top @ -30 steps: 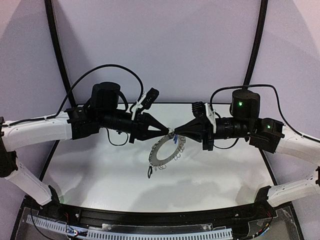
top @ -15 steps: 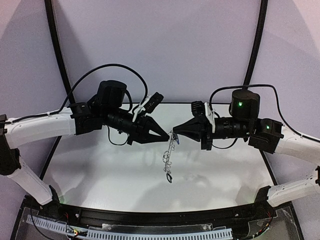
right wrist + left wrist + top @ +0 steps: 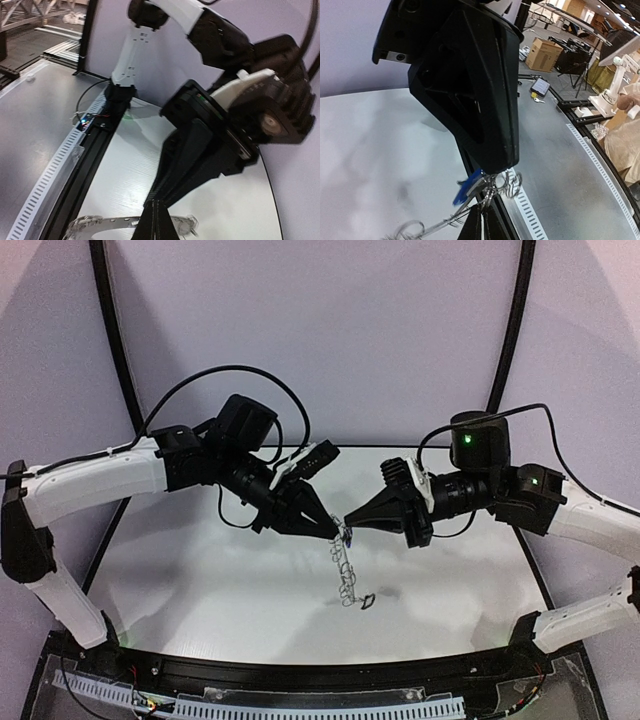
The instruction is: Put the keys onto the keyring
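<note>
The keyring [image 3: 345,565] hangs edge-on above the table, its wire clips dangling along it. My right gripper [image 3: 350,522] is shut on the ring's top rim; in the right wrist view the grey ring [image 3: 100,221] runs behind its fingertips [image 3: 151,220]. My left gripper [image 3: 335,527] is shut, and its tips meet the same spot from the left. They touch the clips [image 3: 507,182] beside the blue-tagged key [image 3: 467,186]; a grip there does not show. The black-tagged key [image 3: 367,598] hangs at the ring's lowest point.
The white table [image 3: 200,570] lies below both arms. A black rail with a slotted cable duct [image 3: 300,702] runs along its near edge. Black frame posts [image 3: 115,350] rise at the back corners.
The ring has swung from nearly flat between both grippers to hanging edge-on. My left gripper came off it, then closed back in on its top. Both grippers have dropped slightly.
</note>
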`<act>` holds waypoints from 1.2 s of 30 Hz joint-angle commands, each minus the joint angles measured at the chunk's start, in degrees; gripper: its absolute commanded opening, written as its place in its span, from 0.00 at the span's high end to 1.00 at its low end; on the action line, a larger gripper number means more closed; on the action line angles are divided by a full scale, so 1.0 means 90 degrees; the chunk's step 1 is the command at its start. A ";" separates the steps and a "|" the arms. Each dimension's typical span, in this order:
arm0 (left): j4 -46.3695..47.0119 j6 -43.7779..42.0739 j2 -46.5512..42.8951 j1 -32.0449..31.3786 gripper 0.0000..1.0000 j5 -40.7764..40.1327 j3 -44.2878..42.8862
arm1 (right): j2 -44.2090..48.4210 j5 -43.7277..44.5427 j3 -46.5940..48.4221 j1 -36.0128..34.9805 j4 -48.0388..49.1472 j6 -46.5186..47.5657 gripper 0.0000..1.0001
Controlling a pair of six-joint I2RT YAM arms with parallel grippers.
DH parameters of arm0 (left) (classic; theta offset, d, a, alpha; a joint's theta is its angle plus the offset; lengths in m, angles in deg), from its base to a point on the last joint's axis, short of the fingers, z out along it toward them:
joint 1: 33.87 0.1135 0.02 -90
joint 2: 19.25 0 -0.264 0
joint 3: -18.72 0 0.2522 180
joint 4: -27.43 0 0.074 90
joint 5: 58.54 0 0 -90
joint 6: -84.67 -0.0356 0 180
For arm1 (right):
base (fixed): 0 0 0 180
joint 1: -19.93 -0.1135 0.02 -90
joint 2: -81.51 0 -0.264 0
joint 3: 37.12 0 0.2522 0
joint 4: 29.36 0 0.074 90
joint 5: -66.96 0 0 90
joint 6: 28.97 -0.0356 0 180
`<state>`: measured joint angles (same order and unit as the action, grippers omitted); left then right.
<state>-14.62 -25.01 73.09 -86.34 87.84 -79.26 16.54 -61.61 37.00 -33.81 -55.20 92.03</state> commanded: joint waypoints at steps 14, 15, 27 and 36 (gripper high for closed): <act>0.0481 0.0390 -0.0597 -0.0059 0.04 -0.1337 0.0613 | -0.0267 0.0792 0.0311 0.0014 0.0408 -0.0590 1.00; 0.0669 0.0453 -0.0856 -0.0054 0.02 -0.1820 0.0859 | -0.0254 0.0994 0.0293 0.0014 0.0451 -0.0791 1.00; 0.1953 0.1231 -0.2151 -0.0059 0.01 -0.5253 0.1740 | -0.0482 0.3239 0.0462 0.0004 0.0797 -0.2297 1.00; 0.2135 0.1223 -0.1886 -0.0066 0.01 -0.4993 0.1675 | -0.0701 0.3941 0.0792 -0.0005 0.0665 -0.3026 1.00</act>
<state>3.21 -14.65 55.03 -86.80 42.64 -64.64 10.16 -30.88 41.53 -33.79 -52.03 69.63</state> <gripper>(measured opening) 0.987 0.010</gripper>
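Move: Just below and behind the two nearly touching gripper tips hangs the keyring, its middle about 2 cm back, 1 cm right and 6 cm below the left hand; from the right hand it lies some 3 cm back, 1 cm left and 6 cm down. The blue key sits right at the tips, 2 cm right of the left hand and level fore and aft. The black-tag key dangles about 4 cm back, 5 cm right and 10 cm below the left hand. Letting go of the keyring's upper edge, the left hand sinks a little as its fingers open wide, then swings forward about 9 cm, left and up, turning some 45 degrees counter-clockwise, away from the right hand's grip. The right hand, still pinching the keyring at the blue key, dips back slightly, then carries it forward about 10 cm, turning some 35 degrees clockwise. ##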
